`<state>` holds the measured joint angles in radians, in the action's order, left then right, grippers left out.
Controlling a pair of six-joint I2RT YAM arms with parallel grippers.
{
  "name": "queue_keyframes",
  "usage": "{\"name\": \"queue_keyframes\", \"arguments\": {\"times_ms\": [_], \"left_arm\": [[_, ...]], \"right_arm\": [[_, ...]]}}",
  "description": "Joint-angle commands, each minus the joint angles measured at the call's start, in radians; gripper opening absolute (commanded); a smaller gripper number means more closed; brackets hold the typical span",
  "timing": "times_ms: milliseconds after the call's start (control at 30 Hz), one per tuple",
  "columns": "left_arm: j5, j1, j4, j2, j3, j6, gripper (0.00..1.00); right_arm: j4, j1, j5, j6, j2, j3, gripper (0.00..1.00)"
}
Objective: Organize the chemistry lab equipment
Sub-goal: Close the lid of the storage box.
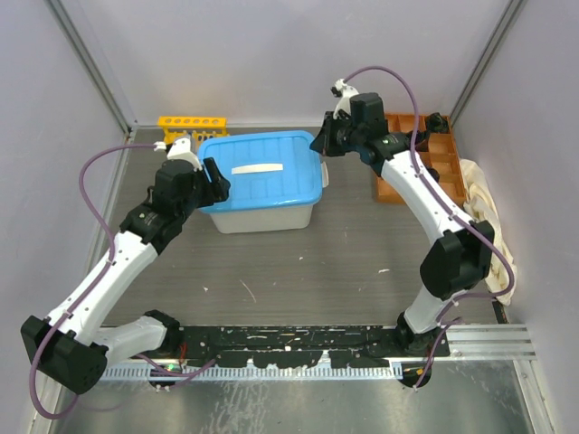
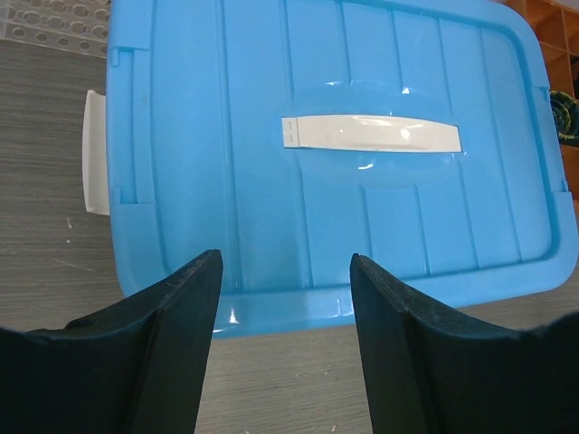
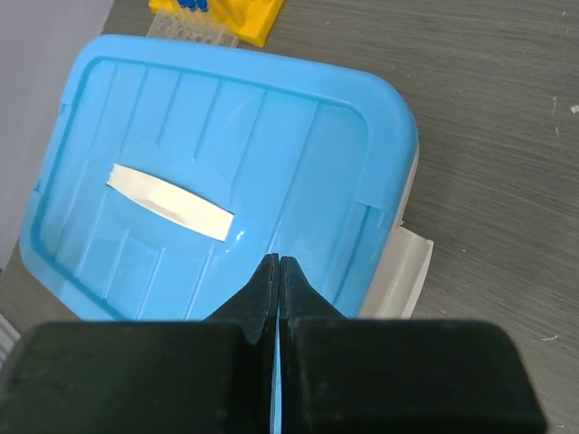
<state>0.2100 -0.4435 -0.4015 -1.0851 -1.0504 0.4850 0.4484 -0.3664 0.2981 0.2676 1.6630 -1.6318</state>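
A white bin with a blue lid (image 1: 271, 185) stands mid-table, its lid on and a white handle (image 2: 369, 134) lying flat on top. Behind it to the left is the yellow rack (image 1: 192, 122), with blue-capped test tubes (image 3: 190, 4) in it and the clear plastic rack (image 2: 54, 23) beside it. My left gripper (image 2: 285, 256) is open and empty just off the lid's left edge, level with it. My right gripper (image 3: 276, 259) hovers over the lid's right part, shut on nothing. Flasks, cylinder, tongs and spatula are out of view.
An orange compartment tray (image 1: 425, 154) with black objects sits at the back right. A cream cloth (image 1: 484, 203) lies along the right wall. White latches (image 3: 403, 271) stick out from the bin's two ends. Grey walls close in the table.
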Motion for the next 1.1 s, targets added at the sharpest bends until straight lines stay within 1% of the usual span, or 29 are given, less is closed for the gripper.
{"name": "queue_keyframes", "arguments": {"times_ms": [0, 100, 200, 267, 500, 600, 700, 867, 967, 1067], "left_arm": [[0.000, 0.008, 0.027, 0.007, -0.032, -0.007, 0.61], [-0.003, 0.008, 0.027, 0.007, -0.027, -0.003, 0.61], [-0.009, 0.008, 0.033, 0.007, -0.018, 0.001, 0.61], [-0.011, 0.009, 0.033, 0.008, -0.013, 0.003, 0.61], [-0.016, 0.011, 0.047, 0.009, 0.010, 0.013, 0.60], [-0.023, 0.012, 0.049, -0.003, 0.016, 0.015, 0.61], [-0.033, 0.012, 0.052, -0.015, 0.021, 0.018, 0.60], [-0.043, 0.014, 0.073, -0.024, 0.038, 0.030, 0.60], [-0.049, 0.014, 0.075, -0.027, 0.038, 0.033, 0.59], [-0.049, 0.015, 0.075, -0.029, 0.037, 0.032, 0.59]], "right_arm": [[-0.045, 0.012, 0.034, 0.004, 0.053, -0.037, 0.01], [-0.106, 0.035, 0.092, 0.038, 0.073, -0.017, 0.01], [-0.201, 0.080, 0.238, 0.107, 0.092, 0.013, 0.01], [-0.259, 0.099, 0.286, 0.146, 0.097, 0.023, 0.01], [-0.429, 0.131, 0.451, 0.281, 0.142, 0.056, 0.01], [-0.473, 0.131, 0.528, 0.323, 0.185, 0.035, 0.01], [-0.478, 0.131, 0.570, 0.335, 0.232, -0.002, 0.01], [-0.430, 0.132, 0.582, 0.309, 0.289, -0.064, 0.01], [-0.368, 0.131, 0.558, 0.274, 0.321, -0.105, 0.01], [-0.322, 0.131, 0.521, 0.235, 0.326, -0.107, 0.01]]}}
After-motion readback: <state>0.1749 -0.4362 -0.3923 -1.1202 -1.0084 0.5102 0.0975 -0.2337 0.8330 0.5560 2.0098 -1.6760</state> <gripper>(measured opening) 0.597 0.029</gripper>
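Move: The lid's far right corner lies about 5 cm ahead of the right hand, 2 cm left and 6 cm below; the lid's middle is some 12 cm left and 4 cm back. The wooden organizer stands roughly 29 cm to that hand's right, 5 cm farther out. From the left hand, the lid's middle is about 6 cm ahead, 9 cm right and 5 cm down, its near left corner 4 cm left and 3 cm back. The lid's far right corner is what the right hand comes down towards, fingers still shut: it dips about 4 cm while going forward, lifts partway again, then sinks to some 6 cm below its start, 5 cm farther out and 3 cm left, wrist turning about 30 degrees, left side up. The tips end seemingly on the lid. Late on, the half-open left hand sinks 3 cm towards the near left rim. ##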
